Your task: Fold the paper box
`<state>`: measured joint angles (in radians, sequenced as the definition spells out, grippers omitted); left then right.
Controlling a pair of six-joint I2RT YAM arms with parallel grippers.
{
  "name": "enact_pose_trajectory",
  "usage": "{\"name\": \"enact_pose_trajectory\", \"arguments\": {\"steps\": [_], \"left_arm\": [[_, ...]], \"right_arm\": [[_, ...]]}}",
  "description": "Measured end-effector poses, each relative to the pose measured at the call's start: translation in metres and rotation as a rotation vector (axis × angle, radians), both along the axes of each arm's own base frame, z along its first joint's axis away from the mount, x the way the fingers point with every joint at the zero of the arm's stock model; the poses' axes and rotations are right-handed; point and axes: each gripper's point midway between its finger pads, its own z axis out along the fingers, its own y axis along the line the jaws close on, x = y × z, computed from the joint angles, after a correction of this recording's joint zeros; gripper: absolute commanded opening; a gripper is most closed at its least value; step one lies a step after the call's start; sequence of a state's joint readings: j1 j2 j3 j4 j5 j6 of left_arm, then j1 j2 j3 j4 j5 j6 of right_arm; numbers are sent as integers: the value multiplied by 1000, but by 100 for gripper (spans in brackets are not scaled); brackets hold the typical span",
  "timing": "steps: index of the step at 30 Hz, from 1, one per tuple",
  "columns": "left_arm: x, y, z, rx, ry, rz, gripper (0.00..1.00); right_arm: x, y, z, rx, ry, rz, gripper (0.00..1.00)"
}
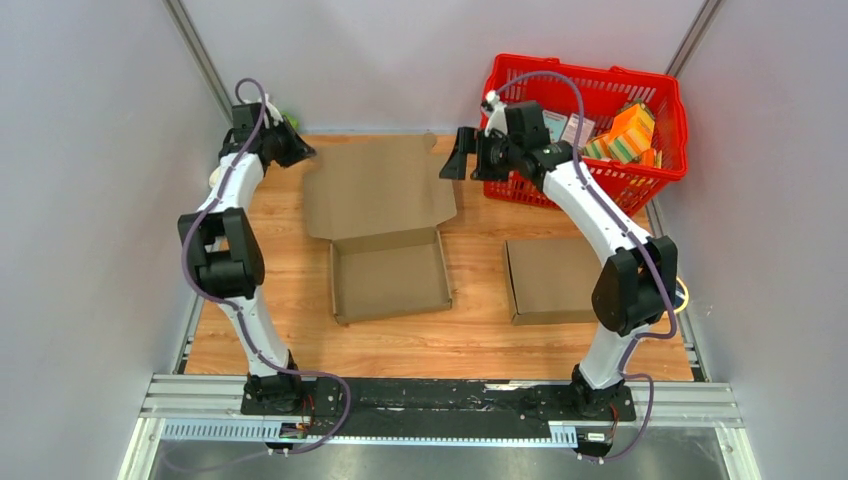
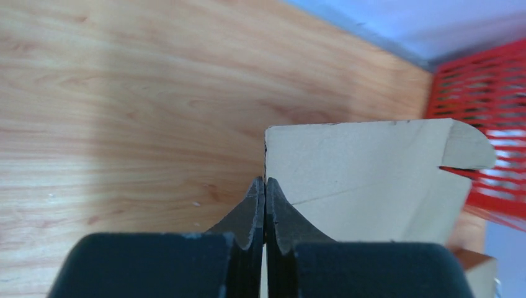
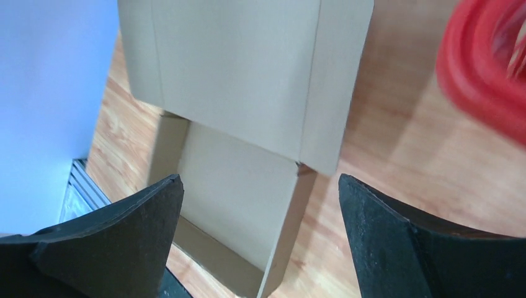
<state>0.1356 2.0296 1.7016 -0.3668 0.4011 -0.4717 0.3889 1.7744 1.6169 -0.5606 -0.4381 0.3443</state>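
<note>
An open brown paper box [image 1: 390, 275] lies mid-table, its lid [image 1: 380, 185] spread flat toward the back. My left gripper [image 1: 300, 150] is at the lid's far left corner. In the left wrist view its jaws [image 2: 265, 181] are pressed together, and the left edge of the lid [image 2: 360, 180] runs in between them. My right gripper [image 1: 455, 160] hovers open at the lid's far right corner. The right wrist view shows its fingers [image 3: 260, 180] wide apart, with nothing between them. Below them are the lid [image 3: 236, 62] and the tray [image 3: 236, 198].
A second, closed brown box [image 1: 550, 280] lies flat to the right of the open one. A red basket [image 1: 590, 130] with coloured packets stands at the back right, close behind the right gripper. Grey walls close in the table on three sides.
</note>
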Motion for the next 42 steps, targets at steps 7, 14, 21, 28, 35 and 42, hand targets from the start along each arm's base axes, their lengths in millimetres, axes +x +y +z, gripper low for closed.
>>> {"name": "enact_pose_trajectory", "arguments": {"steps": [7,14,21,28,35,42], "left_arm": [[-43,-24,104,-51,-269,-74,0],[-94,-41,117,-87,-376,-105,0],[-143,-55,142,-85,-516,-136,0],[-165,-58,169,-64,-635,-153,0],[-170,-60,162,-56,-639,-169,0],[-172,-62,161,-35,-654,-194,0]], "right_arm": [[11,14,58,113,-51,-22,98],[0,39,75,129,17,-165,100],[-38,45,154,-55,-405,34,100],[-10,-12,149,-175,-523,77,100],[16,-6,94,-117,-414,257,100],[27,1,69,-26,-344,359,86]]}}
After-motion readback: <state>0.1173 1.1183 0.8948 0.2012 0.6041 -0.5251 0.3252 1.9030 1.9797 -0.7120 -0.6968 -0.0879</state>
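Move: Pinched in the left fingers is the box lid's far left corner. Its hinge's middle, over which that corner is to be raised, lies about 19 cm back, 18 cm right and 11 cm below the left hand; the open tray's middle is some 28 cm back and 20 cm right. The open right hand goes for the lid's right tab, about 16 cm ahead, 8 cm left and 7 cm lower. From the right hand, the red basket is 18 cm ahead, 27 cm right; the closed box 14 cm back, 22 cm right. Keeping its shut grip on the lid corner, the left hand draws it back about 17 cm and lifts it 16 cm, drifting right and tipping its fingers up nearly 40 degrees. The wide-open right hand rises and swings left and back, then passes forward and right and sinks beside the lid's right tab, ending closer to it. ##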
